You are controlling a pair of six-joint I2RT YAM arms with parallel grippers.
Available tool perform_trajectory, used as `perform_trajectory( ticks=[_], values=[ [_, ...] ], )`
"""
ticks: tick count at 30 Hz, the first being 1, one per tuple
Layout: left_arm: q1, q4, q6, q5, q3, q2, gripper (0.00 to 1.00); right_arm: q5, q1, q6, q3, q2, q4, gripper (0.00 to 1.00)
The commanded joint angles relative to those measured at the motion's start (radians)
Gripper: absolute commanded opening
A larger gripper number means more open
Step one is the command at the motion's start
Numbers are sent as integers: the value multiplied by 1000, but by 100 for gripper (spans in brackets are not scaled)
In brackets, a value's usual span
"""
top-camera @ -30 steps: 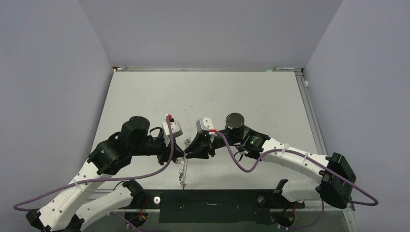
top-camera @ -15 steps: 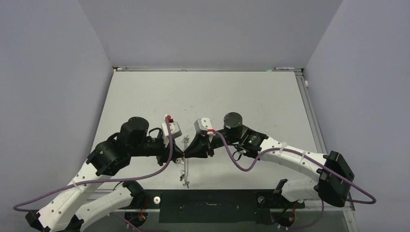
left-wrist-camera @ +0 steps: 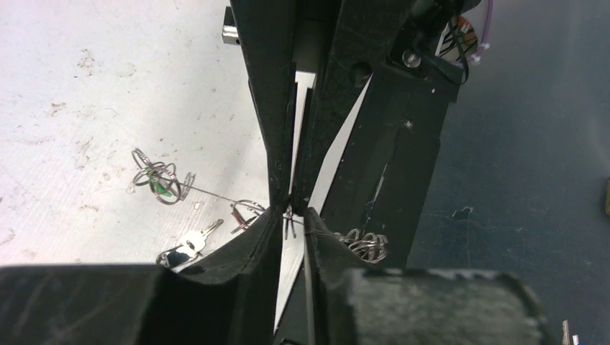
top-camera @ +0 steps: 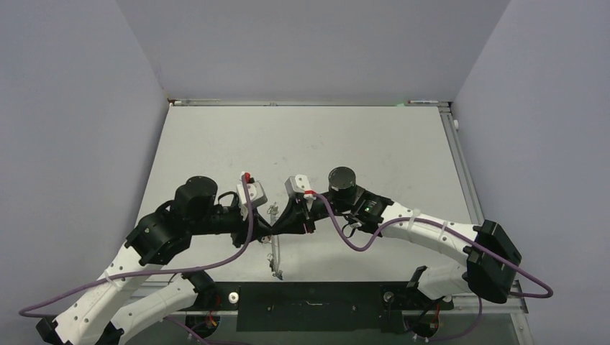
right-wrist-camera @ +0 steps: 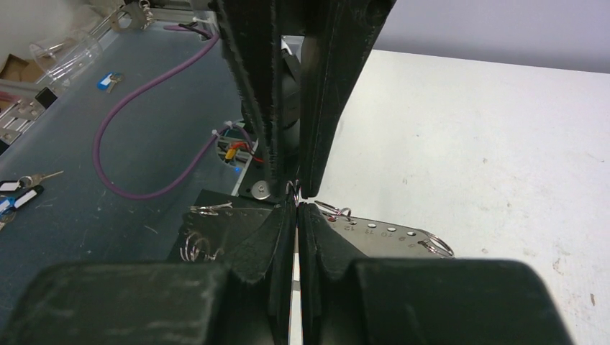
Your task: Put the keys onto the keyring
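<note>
The keyring [top-camera: 275, 253] is a flat metal strip running from the two meeting grippers toward the table's near edge. My left gripper [top-camera: 267, 228] and right gripper [top-camera: 280, 228] stand tip to tip on it, the right one shut, the left one starting to open. In the left wrist view, the keyring's strip [left-wrist-camera: 216, 195] leads from a green-tagged ring [left-wrist-camera: 164, 185] above the table to my left gripper [left-wrist-camera: 293, 213]. A silver key [left-wrist-camera: 193, 243] lies just below. In the right wrist view, my right gripper [right-wrist-camera: 296, 206] pinches at the same spot. What sits between the pads is too small to make out.
The keyring's numbered metal strip with holes [right-wrist-camera: 388, 233] lies under the right fingers, with a small ring [right-wrist-camera: 437, 246] at its end. Coiled rings [right-wrist-camera: 190, 246] hang from the strip's end above the black base plate [top-camera: 316, 305]. Purple cables [top-camera: 237, 251] loop off both wrists.
The right gripper has closed its jaws at the meeting point. Both arms have drifted slightly left and back, and the strip's near end has swung a little.
</note>
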Motion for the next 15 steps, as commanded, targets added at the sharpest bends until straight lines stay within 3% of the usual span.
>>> perform_trajectory(
  ticks=[1,5,7,15],
  values=[
    [-1,89,-11,-5,8,-22,26,33,16,28,-13,-28,128,5],
    [0,99,-32,-9,22,-47,52,109,13,60,-61,-67,191,5],
    [0,118,-62,-17,25,-73,58,134,11,98,-96,-94,278,5],
    [0,351,-112,5,-101,-235,60,214,-3,211,-196,-170,525,5]
  ],
)
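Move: A small ring on the keyring plate is between the closed fingertips of both my left and right hands, right at each hand point. The plate's middle hangs about 2 cm below, running fore and aft. The red key is some 3 cm ahead of my right hand and 3 cm below; the green key about 7 cm ahead and 2 cm below. The loose keys lie on the table roughly 11 cm ahead, 2 cm left and 22 cm below. I open my left fingers wide to hand the keyring over, then lift that hand about 5 cm, ever faster, its fingertips tilting upward off the ring. My right hand keeps the ring pinched, dips about a centimetre and comes back up while edging right, and swings some 10 degrees clockwise. ##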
